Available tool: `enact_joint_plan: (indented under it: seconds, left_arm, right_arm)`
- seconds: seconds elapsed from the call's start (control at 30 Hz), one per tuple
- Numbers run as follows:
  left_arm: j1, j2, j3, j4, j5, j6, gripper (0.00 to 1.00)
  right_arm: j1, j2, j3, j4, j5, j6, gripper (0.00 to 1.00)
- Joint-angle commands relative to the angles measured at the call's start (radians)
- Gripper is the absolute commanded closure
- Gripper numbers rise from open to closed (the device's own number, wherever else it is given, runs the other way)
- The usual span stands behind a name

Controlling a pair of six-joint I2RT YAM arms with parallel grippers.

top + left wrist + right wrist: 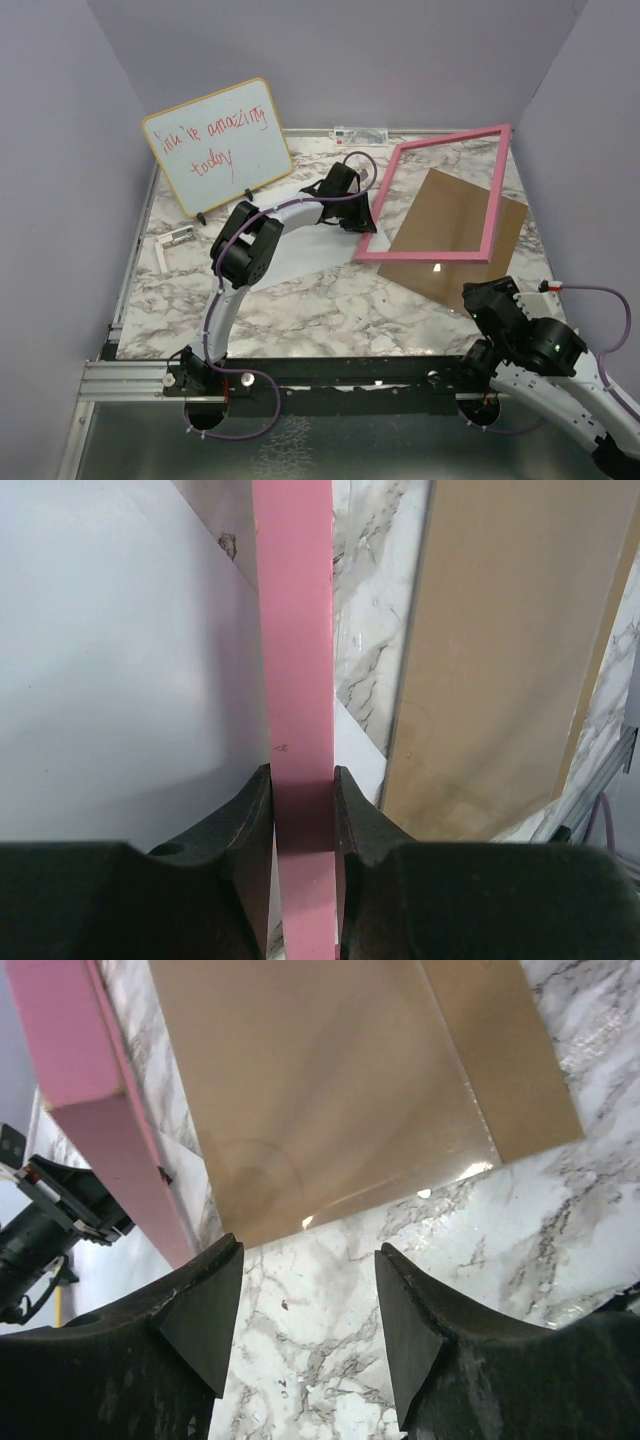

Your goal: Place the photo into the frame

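Observation:
The frame (421, 256) is a pink-bordered rectangle at the right middle of the table, tilted, with its left rail off the surface. My left gripper (368, 216) is shut on that rail (298, 630), which fills the gap between the fingers (250, 810). The photo (305, 255) lies white side up under the left arm, and it also shows as the white sheet (120, 660) left of the rail. The brown backing board (512, 226) lies flat beneath the frame. My right gripper (310, 1300) stands open over bare marble just short of the board's near edge (330, 1090), holding nothing.
A yellow-edged whiteboard (218, 145) with red writing stands propped at the back left. A small metal bracket (170, 245) lies near the left edge, and a white label strip (360, 132) sits at the back wall. Purple walls enclose the table.

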State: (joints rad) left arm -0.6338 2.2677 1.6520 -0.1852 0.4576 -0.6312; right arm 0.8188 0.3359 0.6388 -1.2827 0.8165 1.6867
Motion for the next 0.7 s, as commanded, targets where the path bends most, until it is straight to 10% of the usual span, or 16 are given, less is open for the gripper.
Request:
enact_joint_plan:
  seconds: [0.0,0.33,0.67]
  left_arm:
    - [-0.005,0.026,0.042,0.003,0.032,-0.002,1.00]
    - [0.000,0.025,0.065,0.010,0.122,-0.046,1.00]
    - [0.019,0.023,0.020,0.063,0.184,-0.098,1.00]
  right_arm:
    - [0.002,0.035,0.050,-0.123,-0.028,0.097,0.38]
    - [0.001,0.214,0.249,0.050,0.027,-0.185,0.15]
    - [0.001,0.325,0.281,0.111,0.070,-0.124,0.09]
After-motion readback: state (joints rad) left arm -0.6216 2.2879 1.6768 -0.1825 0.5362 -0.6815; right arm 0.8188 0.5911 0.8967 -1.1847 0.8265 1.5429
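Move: The frame's raised near-right corner is roughly 7 cm ahead of the empty right hand, 2 cm left and about level with it. The brown backing board lies flat beyond, its middle some 22 cm ahead of that hand, 4 cm left and 14 cm below. From the left hand, already gripping the frame's left bar, the corner is about 16 cm back, 24 cm right and 11 cm higher; the white photo's middle is 14 cm to its left, level with it and 4 cm below. The frame's near-right corner, already free of the right fingers, is what the right hand comes back up to: after drawing back under a centimetre, it swings up about 7 cm, and some 3 cm forward and left, opening its fingers much wider. The left hand keeps its pinch on the left bar almost in place, tilting about 5 degrees so that the frame's near-right side comes up. ##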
